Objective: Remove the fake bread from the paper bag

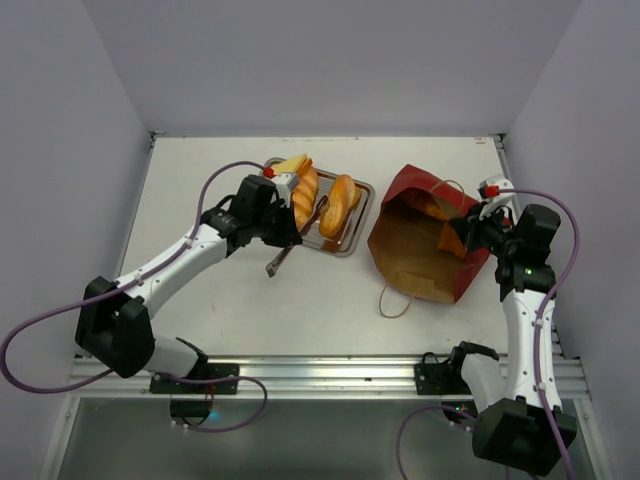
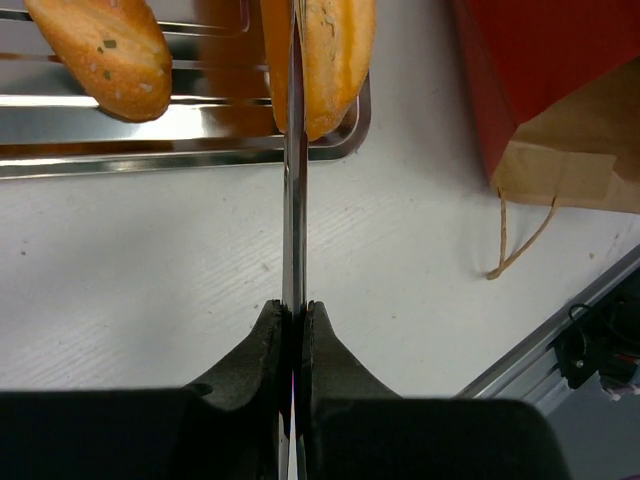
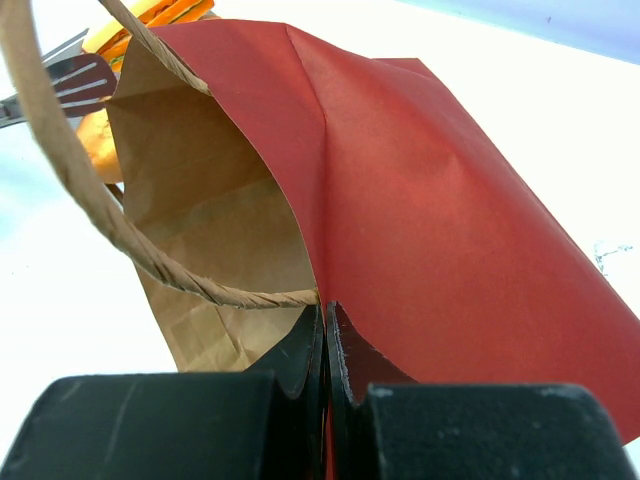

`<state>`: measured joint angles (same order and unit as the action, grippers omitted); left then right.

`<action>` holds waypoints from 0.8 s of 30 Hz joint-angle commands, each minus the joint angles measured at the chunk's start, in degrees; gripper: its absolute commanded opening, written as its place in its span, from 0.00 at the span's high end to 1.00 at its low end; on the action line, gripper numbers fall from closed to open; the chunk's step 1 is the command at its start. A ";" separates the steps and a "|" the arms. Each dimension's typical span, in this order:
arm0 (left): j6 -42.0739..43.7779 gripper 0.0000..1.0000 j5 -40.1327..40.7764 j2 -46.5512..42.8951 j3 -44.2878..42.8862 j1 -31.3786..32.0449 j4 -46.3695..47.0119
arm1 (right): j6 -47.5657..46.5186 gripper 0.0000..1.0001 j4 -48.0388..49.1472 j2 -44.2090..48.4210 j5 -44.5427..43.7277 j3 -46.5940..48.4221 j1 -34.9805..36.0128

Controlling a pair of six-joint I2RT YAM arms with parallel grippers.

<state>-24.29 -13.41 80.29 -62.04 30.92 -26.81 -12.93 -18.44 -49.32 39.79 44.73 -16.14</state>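
The dark-red paper bag (image 1: 425, 235) lies open at the right, its tan inside showing. Light glows orange through its paper near the rim. My right gripper (image 1: 470, 232) is shut on the bag's rim (image 3: 326, 310), beside a twine handle (image 3: 100, 215). My left gripper (image 1: 285, 235) is shut on metal tongs (image 2: 293, 200), whose tips reach over the steel tray (image 1: 352, 240). Several golden loaves (image 1: 340, 200) lie on the tray. In the left wrist view one loaf (image 2: 105, 55) lies at the upper left and another (image 2: 335, 60) lies behind the tongs.
The bag's second twine handle (image 1: 395, 300) lies on the white table in front of the bag. The tong tips (image 3: 70, 80) show past the bag's mouth in the right wrist view. Grey walls enclose the table; a metal rail (image 1: 320, 370) runs along the near edge.
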 commanded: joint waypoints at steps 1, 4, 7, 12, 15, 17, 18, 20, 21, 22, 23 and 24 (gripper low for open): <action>3.11 1.00 0.14 0.39 0.60 -1.21 8.43 | -0.52 0.98 1.82 0.54 0.20 -0.17 -0.03; 3.46 1.00 -0.21 2.06 1.13 -1.56 9.58 | -0.61 0.98 1.74 0.54 0.11 -0.17 -0.03; 3.81 1.00 0.14 3.20 1.92 -1.82 10.37 | -0.69 0.98 1.74 0.54 0.20 -0.17 -0.12; 4.34 1.00 1.37 4.26 3.50 -2.35 10.81 | -0.69 0.98 1.65 0.45 0.29 -0.17 -0.12; 4.43 0.96 1.54 4.87 4.03 -2.70 11.07 | -0.69 0.98 1.74 0.45 0.11 -0.17 -0.12; 4.61 0.90 1.28 5.14 4.21 -2.79 11.08 | -0.69 0.98 1.65 0.45 0.20 -0.26 -0.12; 4.61 0.87 1.19 5.05 4.30 -2.88 11.08 | -0.69 0.98 1.74 0.45 0.20 -0.26 -0.03; 4.61 0.80 0.84 4.96 4.38 -2.88 10.99 | -0.69 0.98 1.74 0.45 0.20 -0.26 -0.12; 4.61 0.78 0.75 4.88 4.47 -2.97 10.90 | -0.69 0.98 1.74 0.37 0.11 -0.26 -0.12; 4.61 0.75 0.49 4.61 4.39 -2.97 10.90 | -0.69 0.98 1.74 0.37 0.11 -0.26 -0.03; 4.52 0.74 0.49 4.44 4.47 -3.05 10.90 | -0.69 0.98 1.65 0.28 0.11 -0.26 -0.03; 4.43 0.71 0.32 4.26 4.56 -2.97 10.90 | -0.69 0.98 1.65 0.36 0.11 -0.17 -0.03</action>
<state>-21.23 -12.84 85.49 -57.93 28.51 -19.75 -13.06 -18.41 -49.34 39.79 44.64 -16.14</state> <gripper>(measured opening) 0.274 0.023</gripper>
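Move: The left hand holds tongs gripping the long loaf; the bread slice on the tray that it is brought down over lies about 10 cm ahead, 12 cm right and 13 cm below. The twisted loaf is roughly 9 cm ahead, 3 cm right; the sandwich wedge some 16 cm straight ahead. From the right hand, still pinching the bag, the slice is about 8 cm ahead, 29 cm left and 20 cm below. The left hand lowers the tonged loaf about 4 cm, edging 2 cm forward, then partly opens, spreading the tongs. ##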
